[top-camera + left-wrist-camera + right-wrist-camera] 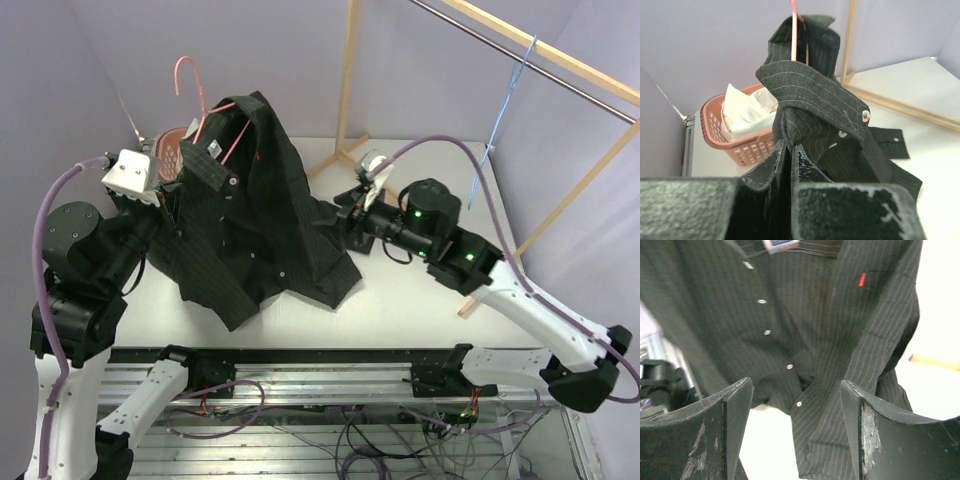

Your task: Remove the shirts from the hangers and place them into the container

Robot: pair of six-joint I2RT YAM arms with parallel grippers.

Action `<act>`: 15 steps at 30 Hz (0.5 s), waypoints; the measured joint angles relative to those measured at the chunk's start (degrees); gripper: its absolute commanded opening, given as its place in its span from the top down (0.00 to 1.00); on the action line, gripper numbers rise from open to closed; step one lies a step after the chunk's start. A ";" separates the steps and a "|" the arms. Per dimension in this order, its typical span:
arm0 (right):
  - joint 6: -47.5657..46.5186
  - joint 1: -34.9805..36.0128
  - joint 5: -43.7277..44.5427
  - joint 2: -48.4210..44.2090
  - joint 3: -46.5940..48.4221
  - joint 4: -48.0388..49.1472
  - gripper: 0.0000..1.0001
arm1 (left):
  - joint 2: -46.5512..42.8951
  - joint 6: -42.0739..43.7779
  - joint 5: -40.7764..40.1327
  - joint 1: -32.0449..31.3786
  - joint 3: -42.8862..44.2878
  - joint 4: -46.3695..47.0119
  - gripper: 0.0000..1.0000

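Note:
The dark pinstriped shirt [260, 200] hangs on the pink hanger [190, 75], its lower part spread on the table. My left gripper [168, 188] is shut on a fold of this shirt [810, 85] just below the collar, holding it up; the pink hanger [794, 25] rises through the collar above. My right gripper [345, 215] stands open at the shirt's right edge, with the buttoned front [805, 315] just beyond its fingertips and nothing gripped. The salmon container [747, 150] sits behind the shirt at the left, with the white shirt [745, 110] lying in it. From above, the container [170, 150] is mostly hidden.
A light blue hanger [508, 95] hangs bare on the metal rail [520, 45] of the wooden rack at the right. A rack upright [348, 80] stands behind the shirt, its foot on the table. White tabletop [420, 300] lies in front of the right arm.

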 measured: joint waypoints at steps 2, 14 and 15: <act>-0.63 0.46 2.08 2.38 -2.03 5.38 0.28 | -0.02 -0.22 0.92 0.17 1.22 -0.85 0.93; 2.27 0.37 5.51 16.44 -5.84 32.13 0.27 | -3.26 -2.75 7.19 1.77 6.99 -3.89 0.93; 2.73 0.37 5.31 17.09 -5.97 34.21 0.27 | -3.48 -3.06 7.58 1.86 7.06 -3.91 0.93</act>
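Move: The open right hand goes for the right front side of the dark shirt, about 9 cm ahead and 10 cm to its left, near its own height; the pink hanger's bar is roughly 14 cm ahead, 19 cm left and 5 cm higher. The left hand already grips the shirt's left side; the container is some 40 cm ahead of it, about 5 cm left and 37 cm below. Right hand reaches open about 11 cm forward-left towards the shirt's right side; left, gripping, draws back and up. ##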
